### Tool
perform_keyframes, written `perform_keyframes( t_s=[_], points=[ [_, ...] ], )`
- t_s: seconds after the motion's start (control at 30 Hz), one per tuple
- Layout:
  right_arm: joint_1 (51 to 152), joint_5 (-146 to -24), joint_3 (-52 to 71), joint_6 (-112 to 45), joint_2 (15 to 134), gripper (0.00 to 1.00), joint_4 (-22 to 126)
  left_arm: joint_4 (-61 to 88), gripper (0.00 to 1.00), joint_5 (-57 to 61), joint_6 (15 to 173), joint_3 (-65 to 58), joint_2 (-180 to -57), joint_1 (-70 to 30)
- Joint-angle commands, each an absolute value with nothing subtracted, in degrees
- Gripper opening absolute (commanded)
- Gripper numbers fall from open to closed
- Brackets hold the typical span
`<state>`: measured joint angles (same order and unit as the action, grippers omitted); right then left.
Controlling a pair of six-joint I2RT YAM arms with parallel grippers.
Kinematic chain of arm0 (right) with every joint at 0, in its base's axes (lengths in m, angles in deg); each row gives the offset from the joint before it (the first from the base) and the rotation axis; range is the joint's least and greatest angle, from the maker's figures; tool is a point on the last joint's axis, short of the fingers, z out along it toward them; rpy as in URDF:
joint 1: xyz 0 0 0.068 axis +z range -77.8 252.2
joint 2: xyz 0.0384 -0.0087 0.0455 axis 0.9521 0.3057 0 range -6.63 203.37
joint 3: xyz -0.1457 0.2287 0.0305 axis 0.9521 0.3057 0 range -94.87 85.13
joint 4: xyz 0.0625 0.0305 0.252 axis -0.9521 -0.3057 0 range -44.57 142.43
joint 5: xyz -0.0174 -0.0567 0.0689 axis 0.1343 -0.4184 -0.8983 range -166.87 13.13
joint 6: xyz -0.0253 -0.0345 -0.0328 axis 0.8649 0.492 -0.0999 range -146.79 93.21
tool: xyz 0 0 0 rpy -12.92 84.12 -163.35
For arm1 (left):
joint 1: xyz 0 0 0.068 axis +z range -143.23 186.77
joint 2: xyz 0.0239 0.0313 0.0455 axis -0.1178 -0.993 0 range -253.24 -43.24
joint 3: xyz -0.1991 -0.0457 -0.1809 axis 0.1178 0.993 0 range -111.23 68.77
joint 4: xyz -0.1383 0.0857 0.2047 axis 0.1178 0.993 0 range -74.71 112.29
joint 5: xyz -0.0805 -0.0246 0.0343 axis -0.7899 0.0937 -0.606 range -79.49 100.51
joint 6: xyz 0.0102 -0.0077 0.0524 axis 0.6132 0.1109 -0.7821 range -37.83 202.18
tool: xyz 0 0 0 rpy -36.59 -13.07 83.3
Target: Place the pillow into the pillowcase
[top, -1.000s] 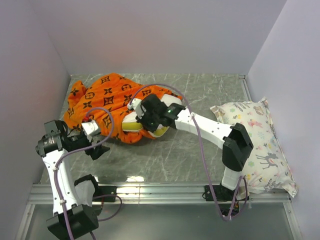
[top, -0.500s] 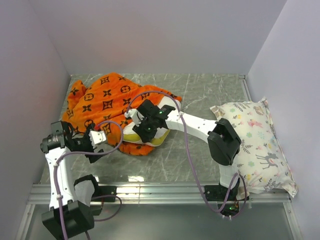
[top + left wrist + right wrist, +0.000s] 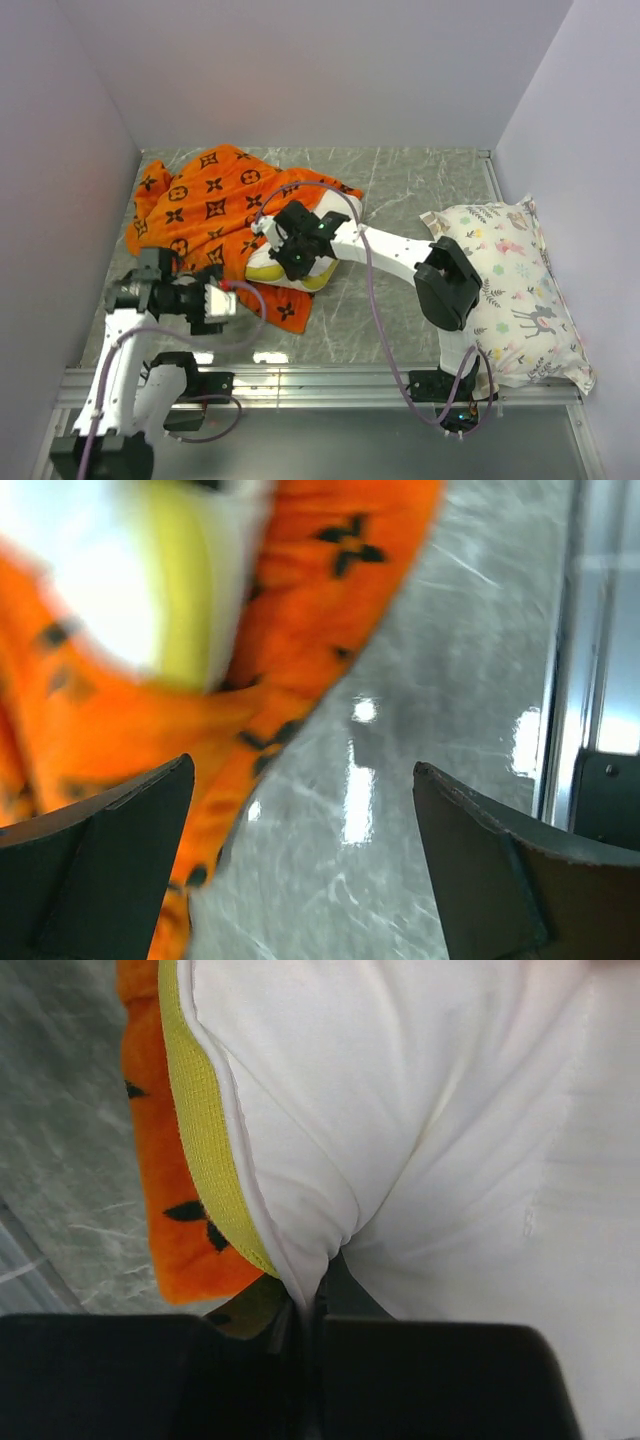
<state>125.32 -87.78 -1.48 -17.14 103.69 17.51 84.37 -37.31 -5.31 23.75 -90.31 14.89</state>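
The orange pillowcase point(image 3: 200, 205) lies crumpled at the back left of the table. The white pillow point(image 3: 272, 270) with its yellow band pokes out of the case's near right side. My right gripper point(image 3: 287, 250) sits on that exposed end, shut on a pinched fold of the pillow point(image 3: 400, 1110) beside the yellow band point(image 3: 200, 1120), with the pillowcase point(image 3: 170, 1220) under it. My left gripper point(image 3: 218, 300) hovers open just near of the case's front edge. In its own view the left gripper point(image 3: 300, 865) frames bare table, with the pillowcase point(image 3: 150, 730) and pillow point(image 3: 110, 590) blurred at upper left.
A white pillow printed with deer and plants point(image 3: 515, 285) lies along the right wall. A metal rail point(image 3: 330, 385) runs along the table's near edge, also the rail point(image 3: 570, 650) close to my left gripper. Walls close in the left, back and right.
My left arm has swung nearer and to the right, away from the case's left front edge. My right arm moved down with the pillow, then held still.
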Motion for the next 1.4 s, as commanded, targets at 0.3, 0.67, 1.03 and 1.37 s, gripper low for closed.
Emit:
perform_keyframes(
  t_s=[0.3, 0.67, 1.03, 1.37],
  points=[
    [117.6, -108.6, -13.0, -26.7, 97.4, 0.0, 19.3, 47.7, 0.97, -10.1, 13.1, 32.3, -99.6, -24.8],
    [117.6, -111.0, -12.5, -25.8, 97.9, 0.0, 17.0, 21.2, 0.96, 3.1, 6.8, 43.9, -104.9, -31.9],
    [117.6, -113.3, -13.7, -29.7, 100.4, 0.0, 19.0, 33.7, 0.0, -10.1, 17.2, 29.1, -109.9, -40.4],
    [118.0, -119.1, -18.1, -46.3, 116.8, 0.0, 34.3, 35.1, 0.0, -13.7, 37.3, 11.8, -111.1, -68.9]
  ],
)
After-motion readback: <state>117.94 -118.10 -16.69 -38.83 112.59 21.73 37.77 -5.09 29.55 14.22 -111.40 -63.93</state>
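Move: The pillowcase edge the left gripper goes for lies about 10 cm to its right, 7 cm ahead and 12 cm below. The pillow end, still pinched by the right gripper, is some 15 cm right, 7 cm ahead and 9 cm below the left one, with a loose orange flap 14 cm right, level and 14 cm below. From the right gripper, that pillowcase edge lies about 5 cm left, level fore and aft, 3 cm below. Swing the open left gripper right, down and somewhat forward, and pinch the pillowcase's edge; then pull it right, up and back, some 25 cm in all, turning clockwise. Meanwhile keep the right gripper shut on the pillow end, lift it about 9 cm, hold it there, then carry it left and a little down towards the pillowcase as the wrist tips over. ##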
